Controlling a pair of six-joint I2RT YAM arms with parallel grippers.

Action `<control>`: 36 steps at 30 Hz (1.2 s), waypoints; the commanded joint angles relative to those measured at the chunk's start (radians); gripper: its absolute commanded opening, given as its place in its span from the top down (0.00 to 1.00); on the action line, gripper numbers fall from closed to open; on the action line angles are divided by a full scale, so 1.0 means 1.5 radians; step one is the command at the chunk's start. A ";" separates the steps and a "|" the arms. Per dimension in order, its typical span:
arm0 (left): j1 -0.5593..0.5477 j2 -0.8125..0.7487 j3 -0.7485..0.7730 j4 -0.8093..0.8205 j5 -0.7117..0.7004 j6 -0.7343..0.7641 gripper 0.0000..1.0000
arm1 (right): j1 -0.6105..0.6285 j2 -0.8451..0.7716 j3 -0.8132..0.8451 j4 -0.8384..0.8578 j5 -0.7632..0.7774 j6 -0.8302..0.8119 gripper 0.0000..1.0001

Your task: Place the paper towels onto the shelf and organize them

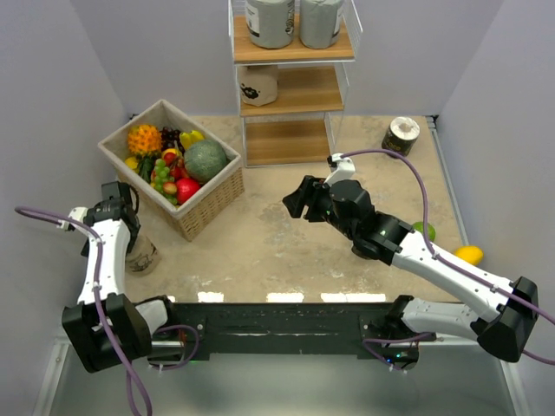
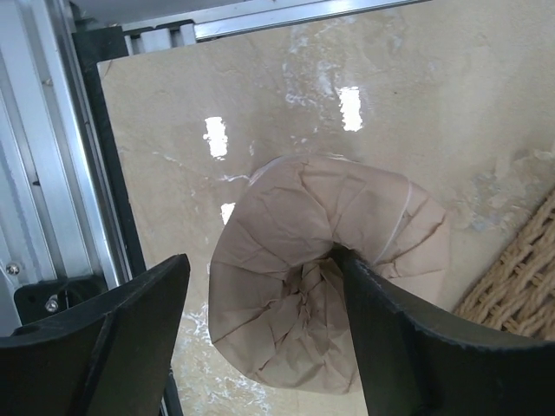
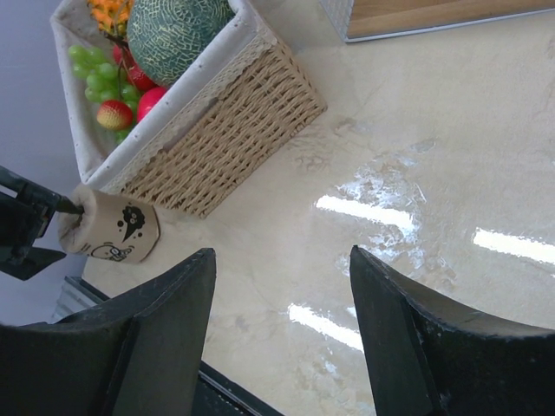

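Note:
A tan paper towel roll with black prints (image 1: 142,256) stands on the table at the near left, beside the wicker basket. My left gripper (image 2: 260,260) is over it and open: one finger (image 2: 390,347) sits in the roll's crumpled top hollow (image 2: 299,286), the other stands apart from its side. The right wrist view shows the same roll (image 3: 113,227). My right gripper (image 1: 295,198) hangs open and empty above the table's middle. The shelf (image 1: 295,91) at the back holds two grey rolls (image 1: 270,22) on top and a tan printed roll (image 1: 258,85) on the middle board. A dark-wrapped roll (image 1: 401,135) stands on the table at the back right.
A wicker basket (image 1: 208,201) full of fruit sits left of the shelf, close to the tan roll. A yellow mango (image 1: 469,254) and a green fruit (image 1: 424,230) lie by the right arm. The table's left edge and metal rail (image 2: 52,199) run right beside the left gripper.

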 commanded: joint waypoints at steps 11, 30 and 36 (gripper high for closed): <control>0.006 -0.037 -0.069 0.019 -0.004 -0.066 0.27 | 0.001 -0.009 0.021 0.015 0.002 -0.016 0.32; 0.006 -0.114 0.050 -0.068 -0.049 -0.059 0.73 | 0.000 -0.049 0.053 -0.024 0.017 -0.038 0.32; 0.007 -0.149 0.192 -0.018 0.032 0.107 0.77 | -0.001 -0.071 0.088 -0.060 0.032 -0.065 0.32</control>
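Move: The brown paper towel roll stands upright just under the open left gripper, its middle about 3 cm ahead, 1 cm to the right and 6 cm below, so the fingers straddle its near wall. The fruit basket's middle is some 23 cm ahead and 12 cm right; the red fruit at its near end is 20 cm ahead and 17 cm right, about at hand height. From the right hand, the roll lies around 50 cm left, 5 cm back and 20 cm below. Ease the left gripper back and down about 2 cm, one finger going into the roll's core and the other outside its near wall, then close on that wall. Keep the pinch and lift about 8 cm, speeding up, the fingertips swinging some 10 degrees forward. Late on, raise the empty right hand slightly, fingers unchanged. ##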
